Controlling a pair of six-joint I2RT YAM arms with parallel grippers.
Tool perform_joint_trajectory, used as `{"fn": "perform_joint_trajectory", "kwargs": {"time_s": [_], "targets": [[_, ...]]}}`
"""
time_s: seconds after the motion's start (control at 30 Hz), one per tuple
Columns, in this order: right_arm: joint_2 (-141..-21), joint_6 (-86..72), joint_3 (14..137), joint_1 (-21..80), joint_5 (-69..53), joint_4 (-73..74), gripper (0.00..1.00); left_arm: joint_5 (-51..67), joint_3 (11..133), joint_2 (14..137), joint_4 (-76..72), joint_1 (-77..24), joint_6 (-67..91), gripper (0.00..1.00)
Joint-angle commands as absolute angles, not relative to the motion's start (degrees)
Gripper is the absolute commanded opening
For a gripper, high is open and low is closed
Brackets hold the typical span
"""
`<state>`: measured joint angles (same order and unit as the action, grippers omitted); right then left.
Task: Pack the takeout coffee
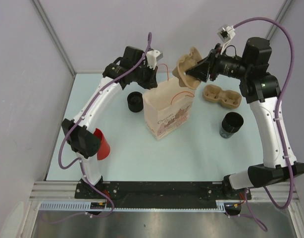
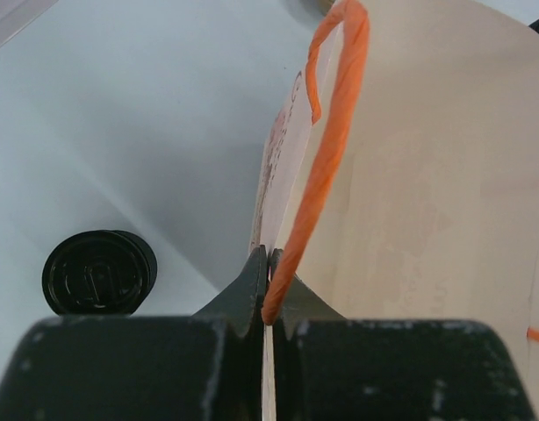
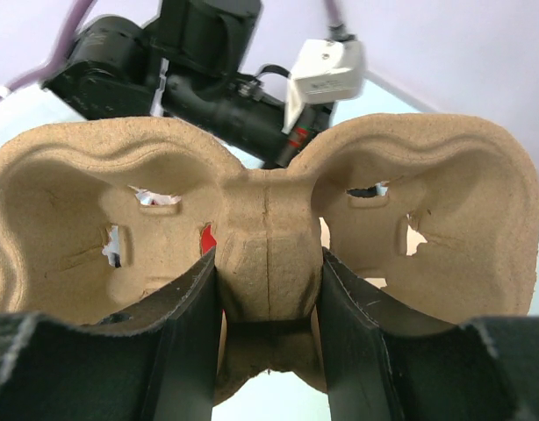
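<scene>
A tan paper bag [image 1: 169, 111] stands open in the middle of the table. My left gripper [image 1: 154, 74] is shut on its far rim, pinching the bag wall [image 2: 427, 193] next to the orange handle [image 2: 326, 167]. My right gripper [image 1: 194, 71] holds a brown pulp cup carrier [image 1: 185, 67] tilted above the bag's mouth. In the right wrist view the fingers [image 3: 186, 307] clamp the carrier's [image 3: 76, 202] centre ridge. One black lidded coffee cup [image 1: 135, 101] stands left of the bag, and another [image 1: 231, 124] to its right.
A second pulp carrier [image 1: 221, 95] lies flat on the table right of the bag. A red cup [image 1: 103, 144] sits beside the left arm's lower link. The black cup [image 2: 98, 272] also shows below the left wrist. Grey walls close the table's back and sides.
</scene>
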<state>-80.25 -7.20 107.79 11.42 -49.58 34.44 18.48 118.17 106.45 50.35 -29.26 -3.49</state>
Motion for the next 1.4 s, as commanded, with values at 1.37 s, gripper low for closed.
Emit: {"fn": "perform_joint_trajectory", "kwargs": {"time_s": [1.37], "targets": [[-89.73,-20.74,91.41,15.64,-53.97,21.09,0.24,8.88,118.65,106.79,47.20,-33.75,-0.44,0.01]]}}
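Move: The bag's open mouth lies about 7 cm ahead of the right hand, some 3 cm to its left and about 23 cm below; from the left hand, which already pinches the bag's rim beside the orange handle, it is about 6 cm to the right, 2 cm back and 4 cm lower. From the right hand, the black lids sit on the table 17 cm ahead and 18 cm left, and the spare cup holder 22 cm ahead and 26 cm right, both around 44 cm down. Downward by a good 11 cm, the right hand brings the brown cup holder it still grips to the bag's mouth, swinging some 5 cm left early on and working forward about 4 cm while the wrist tips roughly 25 degrees nose-down. The left hand keeps its pinch on the bag, sinks a little, shifts nearly 3 cm right, then eases slightly back left. ##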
